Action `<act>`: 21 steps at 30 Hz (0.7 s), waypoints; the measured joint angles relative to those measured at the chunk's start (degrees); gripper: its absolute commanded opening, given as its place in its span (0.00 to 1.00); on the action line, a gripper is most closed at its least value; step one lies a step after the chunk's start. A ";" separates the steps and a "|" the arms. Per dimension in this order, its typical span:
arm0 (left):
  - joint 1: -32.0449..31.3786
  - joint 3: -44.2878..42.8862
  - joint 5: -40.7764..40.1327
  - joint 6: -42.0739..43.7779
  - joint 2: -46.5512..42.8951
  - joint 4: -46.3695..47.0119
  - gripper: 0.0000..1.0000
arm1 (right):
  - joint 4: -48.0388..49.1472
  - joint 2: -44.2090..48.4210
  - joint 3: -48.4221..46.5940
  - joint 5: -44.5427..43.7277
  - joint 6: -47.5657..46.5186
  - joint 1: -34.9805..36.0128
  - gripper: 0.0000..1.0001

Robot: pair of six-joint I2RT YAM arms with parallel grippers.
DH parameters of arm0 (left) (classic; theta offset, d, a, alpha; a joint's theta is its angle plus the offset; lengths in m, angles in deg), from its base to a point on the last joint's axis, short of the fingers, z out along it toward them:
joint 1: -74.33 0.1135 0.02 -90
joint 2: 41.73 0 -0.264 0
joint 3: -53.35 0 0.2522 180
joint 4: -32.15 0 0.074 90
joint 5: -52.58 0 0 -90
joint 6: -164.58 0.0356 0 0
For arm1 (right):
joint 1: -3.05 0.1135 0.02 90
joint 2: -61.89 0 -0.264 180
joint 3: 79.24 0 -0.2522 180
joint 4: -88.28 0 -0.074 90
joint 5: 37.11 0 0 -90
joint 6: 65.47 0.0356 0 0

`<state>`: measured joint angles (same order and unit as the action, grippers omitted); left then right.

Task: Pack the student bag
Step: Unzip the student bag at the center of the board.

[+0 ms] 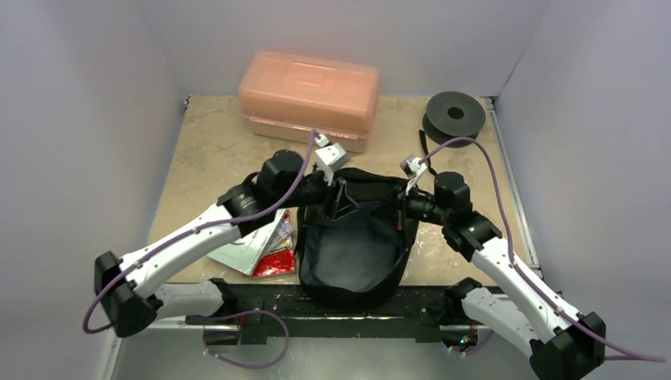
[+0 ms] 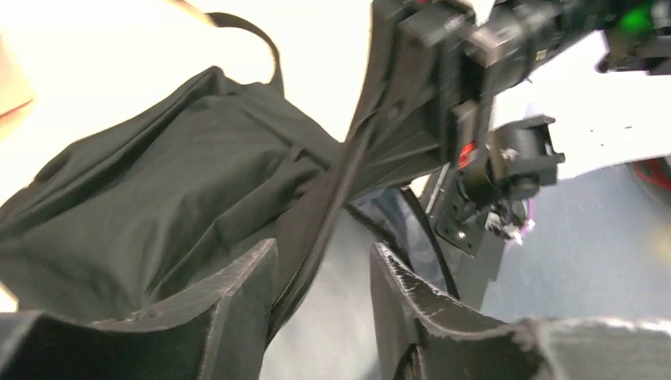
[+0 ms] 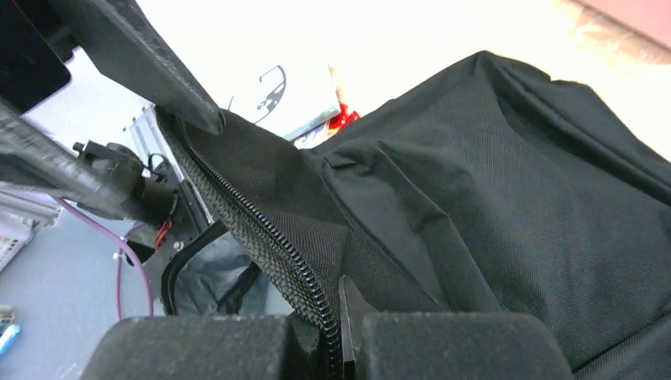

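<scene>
The student bag [image 1: 352, 245], a soft black backpack, lies in the middle of the table with its mouth open and grey lining showing. My right gripper [image 1: 402, 207] is shut on the zip edge of the bag's right rim; in the right wrist view [image 3: 342, 321] the zip teeth run between the closed pads. My left gripper [image 1: 339, 198] is at the bag's upper left rim. In the left wrist view [image 2: 324, 247] its fingers stand apart, with the bag's edge [image 2: 316, 229] passing between them close to the left finger [image 2: 237, 293]. The bag's black fabric [image 3: 506, 182] covers the middle and right of the right wrist view.
A translucent orange-pink plastic box [image 1: 310, 96] stands at the back. A black round spool [image 1: 453, 115] lies at the back right. A pale book [image 1: 252, 247] and a red packet [image 1: 275, 263] lie left of the bag, under my left arm. Walls enclose the table.
</scene>
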<state>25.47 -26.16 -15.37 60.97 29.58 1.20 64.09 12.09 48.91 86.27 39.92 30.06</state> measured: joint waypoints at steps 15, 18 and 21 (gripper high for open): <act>0.11 23.19 -29.42 -21.44 -13.22 10.10 0.74 | -5.05 22.16 0.98 -26.47 7.63 0.26 0.00; 0.13 20.11 -26.08 -23.32 -3.91 12.04 0.71 | -5.92 24.20 1.03 -27.96 9.01 0.22 0.00; 0.11 15.08 -22.62 -23.45 5.42 12.00 0.66 | -7.69 26.32 1.09 -28.72 9.51 0.22 0.00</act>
<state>25.58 -11.08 -38.00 37.52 35.00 13.20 56.39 38.41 50.01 57.55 49.43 30.28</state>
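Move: The right hand has the bag's zip edge shut in its fingers. The bag's right side lies about 9 cm to its right, 3 cm back and 15 cm below, and the black spool about 22 cm ahead and 19 cm right. From the left hand, the bag's upper left side is roughly 8 cm left, 1 cm ahead and 20 cm below. The silver book is some 24 cm left and 9 cm back, and the peach box 24 cm ahead and 8 cm left. The right hand keeps its pinch on the zip edge and draws it about 8 cm right and 7 cm up, turning some 30 degrees clockwise. The left hand opens wider and swings left off the edge, then comes back right while sinking about 11 cm and easing forward onto the bag's upper left side, having turned some 30 degrees counter-clockwise. ##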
